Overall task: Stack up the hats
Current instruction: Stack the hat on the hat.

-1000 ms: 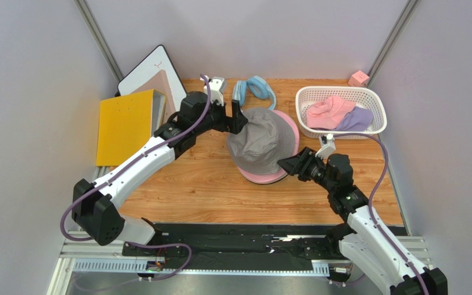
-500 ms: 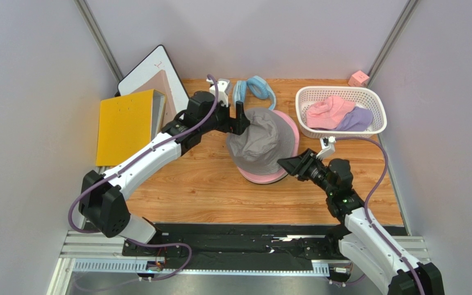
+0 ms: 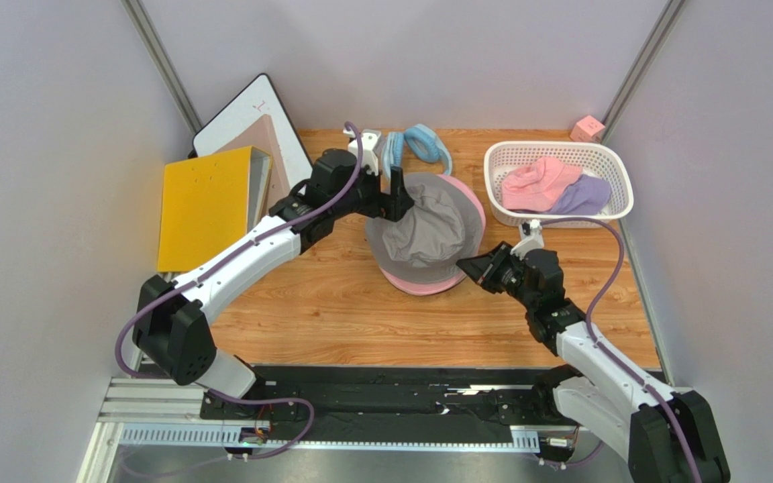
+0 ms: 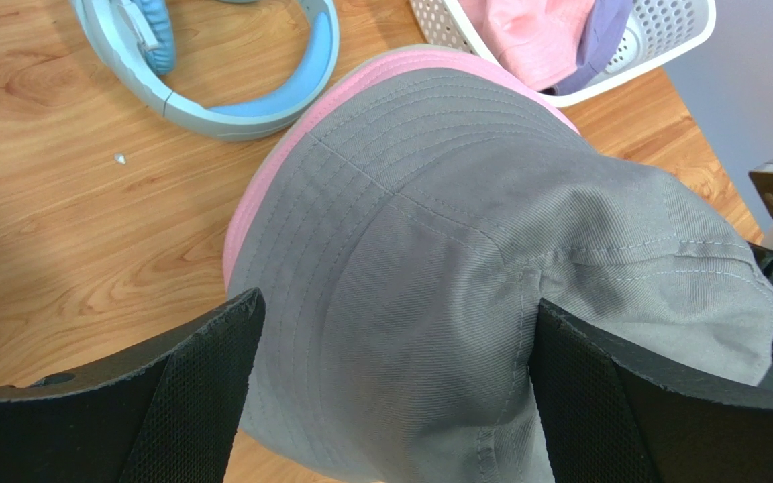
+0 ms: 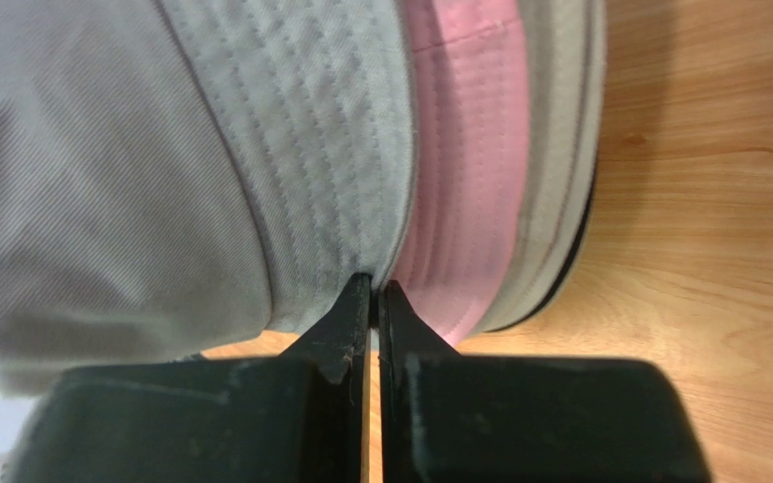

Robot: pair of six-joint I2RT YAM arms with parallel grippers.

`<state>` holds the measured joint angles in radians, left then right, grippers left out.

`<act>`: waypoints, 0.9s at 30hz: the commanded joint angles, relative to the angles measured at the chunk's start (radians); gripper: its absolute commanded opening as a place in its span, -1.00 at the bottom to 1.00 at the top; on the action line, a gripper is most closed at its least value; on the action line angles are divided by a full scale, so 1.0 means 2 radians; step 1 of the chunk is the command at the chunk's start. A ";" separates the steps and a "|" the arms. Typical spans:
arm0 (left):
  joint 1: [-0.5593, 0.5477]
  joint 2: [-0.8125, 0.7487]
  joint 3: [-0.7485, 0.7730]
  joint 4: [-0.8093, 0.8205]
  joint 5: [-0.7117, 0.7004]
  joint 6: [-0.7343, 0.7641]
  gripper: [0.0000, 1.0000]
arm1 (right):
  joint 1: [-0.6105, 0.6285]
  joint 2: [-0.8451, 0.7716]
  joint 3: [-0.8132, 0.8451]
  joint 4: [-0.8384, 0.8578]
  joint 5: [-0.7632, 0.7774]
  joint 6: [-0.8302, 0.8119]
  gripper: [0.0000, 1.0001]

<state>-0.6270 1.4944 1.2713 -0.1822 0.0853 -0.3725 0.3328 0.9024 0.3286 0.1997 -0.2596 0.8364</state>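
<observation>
A grey hat (image 3: pixel 426 231) lies crown-up on a pink hat (image 3: pixel 431 285) in the middle of the table. The right wrist view shows the grey brim (image 5: pixel 300 151), the pink brim (image 5: pixel 461 151), then a beige brim (image 5: pixel 562 151) over a thin black edge. My left gripper (image 3: pixel 398 191) is open, its fingers (image 4: pixel 199 403) on either side of the grey crown (image 4: pixel 461 252). My right gripper (image 3: pixel 473 270) is shut, its tips (image 5: pixel 372 292) pressed to the seam between the grey and pink brims. The edge of the grey brim is pinched between them. Another pink hat (image 3: pixel 537 183) and a lavender hat (image 3: pixel 584 193) lie in the basket.
The white basket (image 3: pixel 562 148) stands at the back right, with a pink cube (image 3: pixel 587 128) behind it. Light blue headphones (image 3: pixel 416 146) lie just behind the stack. A yellow folder (image 3: pixel 204 206) and a white board (image 3: pixel 249 116) lean at the back left.
My right gripper has closed from about half open and edged in to the stack's brim. The left gripper slid slightly right over the grey crown, which now sits flatter.
</observation>
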 commanded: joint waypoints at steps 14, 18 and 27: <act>0.046 -0.057 -0.059 0.124 0.084 -0.004 0.99 | -0.002 0.037 0.017 -0.084 0.078 -0.040 -1.00; 0.091 -0.094 -0.106 0.178 0.198 -0.041 0.99 | -0.002 0.030 0.027 -0.093 0.074 -0.042 -1.00; 0.096 -0.162 -0.146 0.119 0.139 -0.030 0.99 | -0.002 -0.006 0.076 -0.153 0.036 -0.070 -0.09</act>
<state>-0.4313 1.2366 0.9737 0.0818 0.3904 -0.4244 0.3344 0.9386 0.4133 0.0185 -0.1684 0.7555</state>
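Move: The grey hat's middle lies about 6 cm ahead of the right hand, 7 cm to its left and 4 cm higher; the shut fingertips are at its near-right brim edge. From the left hand, that hat's middle is roughly 3 cm back, 5 cm right and 6 cm below. The pink hat sits just under the grey one. The headphones are some 16 cm ahead of the left hand and 2 cm right; the basket is about 18 cm ahead and 20 cm right of the right hand. Shut fingertips of the right hand keep bearing on the grey hat's near-right brim edge, easing it down, right and slightly forward by about 2 cm, then hold nearly still and open to about a third. The left hand, fingers still wide open, lingers at the crown, then comes off it, going about 5 cm left, rising 3 cm and drawing slightly back as it rolls its left side down. ##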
